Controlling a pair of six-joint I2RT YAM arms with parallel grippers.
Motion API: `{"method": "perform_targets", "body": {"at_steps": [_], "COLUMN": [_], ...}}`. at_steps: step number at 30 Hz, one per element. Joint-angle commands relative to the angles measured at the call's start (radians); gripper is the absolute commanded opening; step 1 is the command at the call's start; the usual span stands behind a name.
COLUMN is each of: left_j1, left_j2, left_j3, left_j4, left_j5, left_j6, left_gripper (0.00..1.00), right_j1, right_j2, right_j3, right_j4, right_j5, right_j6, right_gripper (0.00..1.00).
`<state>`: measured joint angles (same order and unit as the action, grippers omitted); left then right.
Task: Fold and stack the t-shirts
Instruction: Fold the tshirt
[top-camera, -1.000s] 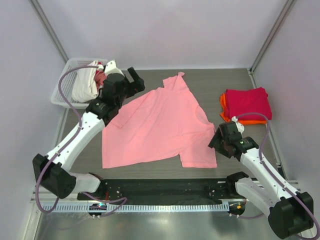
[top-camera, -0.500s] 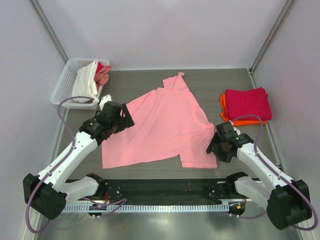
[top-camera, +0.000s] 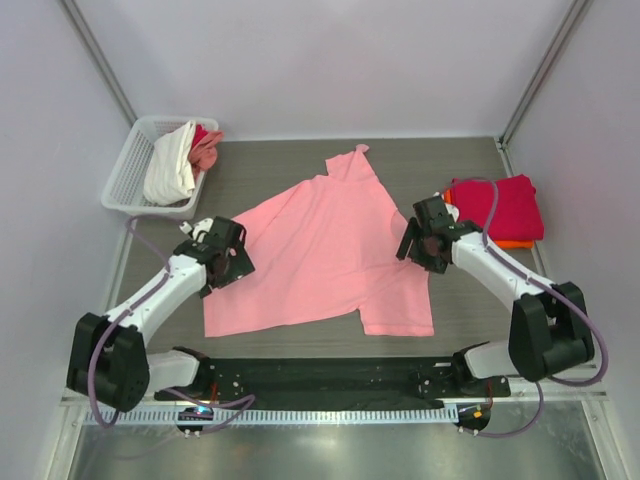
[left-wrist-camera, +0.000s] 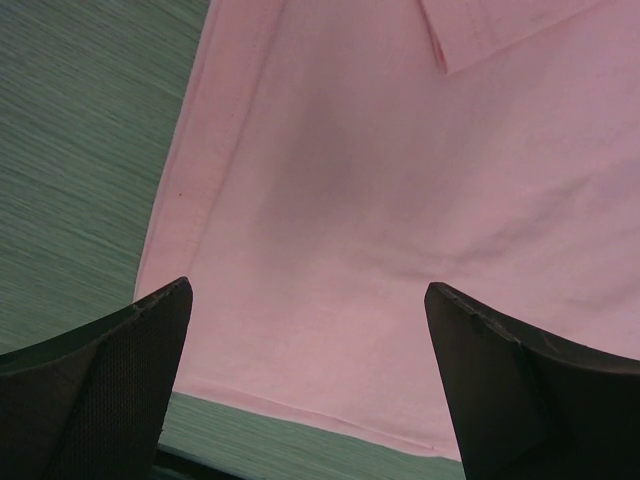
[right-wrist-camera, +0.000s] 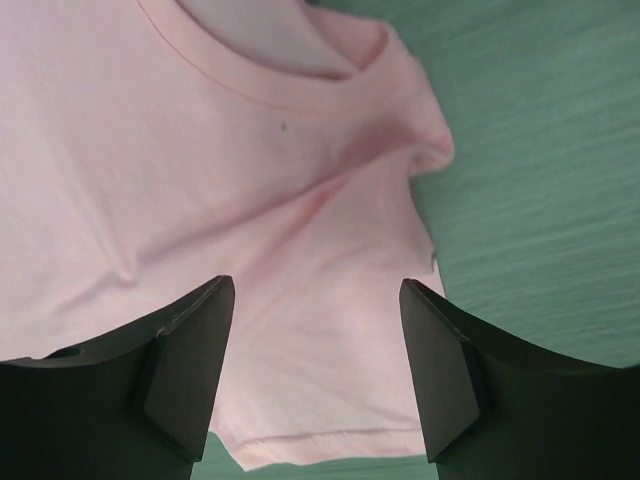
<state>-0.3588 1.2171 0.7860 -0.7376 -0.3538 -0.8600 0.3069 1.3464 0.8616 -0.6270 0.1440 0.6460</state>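
The large salmon-pink t-shirt (top-camera: 320, 250) lies spread flat mid-table, collar towards the right. My left gripper (top-camera: 226, 264) hangs over its left edge, open; in the left wrist view the gripper (left-wrist-camera: 308, 290) frames bare pink cloth (left-wrist-camera: 380, 200) with the hem just below. My right gripper (top-camera: 416, 240) is open over the shirt's right side near the collar; in the right wrist view the gripper (right-wrist-camera: 315, 290) spans the shoulder cloth (right-wrist-camera: 300, 210), below the collar (right-wrist-camera: 260, 80). A folded crimson t-shirt (top-camera: 497, 205) rests on an orange one (top-camera: 505, 243) at the right.
A white lattice basket (top-camera: 128, 170) stands at the back left with a white shirt (top-camera: 170, 165) and a coral-pink one (top-camera: 207, 146) in it. A black rail (top-camera: 320, 378) runs along the near edge. Frame posts rise at both back corners.
My left arm has swung from the basket down to the shirt's left edge. My right arm has moved from the shirt's near right corner away towards the collar, its jaws a little wider.
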Motion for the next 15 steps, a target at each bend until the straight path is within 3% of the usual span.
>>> {"method": "perform_targets", "body": {"at_steps": [1,8,15], "left_j1": [0.021,0.040,0.056], "left_j2": [0.064,0.312,0.522], "left_j3": [0.041,0.151,0.239], "left_j4": [0.061,0.072,0.101], "left_j5": [0.009,0.065,0.078], "left_j6": [-0.001,0.006,0.006], "left_gripper": [0.99,0.98,0.97], "right_j1": [0.017,0.096,0.077], "right_j2": [0.071,0.302,0.506], "right_j3": [0.103,0.273,0.356], "right_j4": [0.073,0.108,0.138], "right_j5": [0.071,0.096,0.108], "right_j6": [-0.063,-0.074,-0.049], "right_gripper": [0.73,0.71,0.68]}}
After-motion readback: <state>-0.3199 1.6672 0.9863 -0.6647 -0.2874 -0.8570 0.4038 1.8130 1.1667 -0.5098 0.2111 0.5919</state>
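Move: The pink t-shirt lies spread under both hands, hem end to the left, collar to the right. For the left hand, the cloth near the hem is about 6 cm ahead, 2 cm right and 7 cm down, with the near hem corner some 8 cm back and 5 cm left. For the right hand, the cloth by the collar is roughly 9 cm ahead, 5 cm left and 7 cm down; the near sleeve is some 9 cm back and 4 cm left, the red stack about 17 cm ahead and 20 cm right. Onto the t-shirt come both open grippers: the left sinks and reaches forward about 5 cm each way, drifting a little right and tipping some 10 degrees steeper, until its tips seem to meet the cloth near the hem. The right first sweeps forward and left almost level over the shoulder, then drops steeply towards the cloth beside the collar; neither closes. ##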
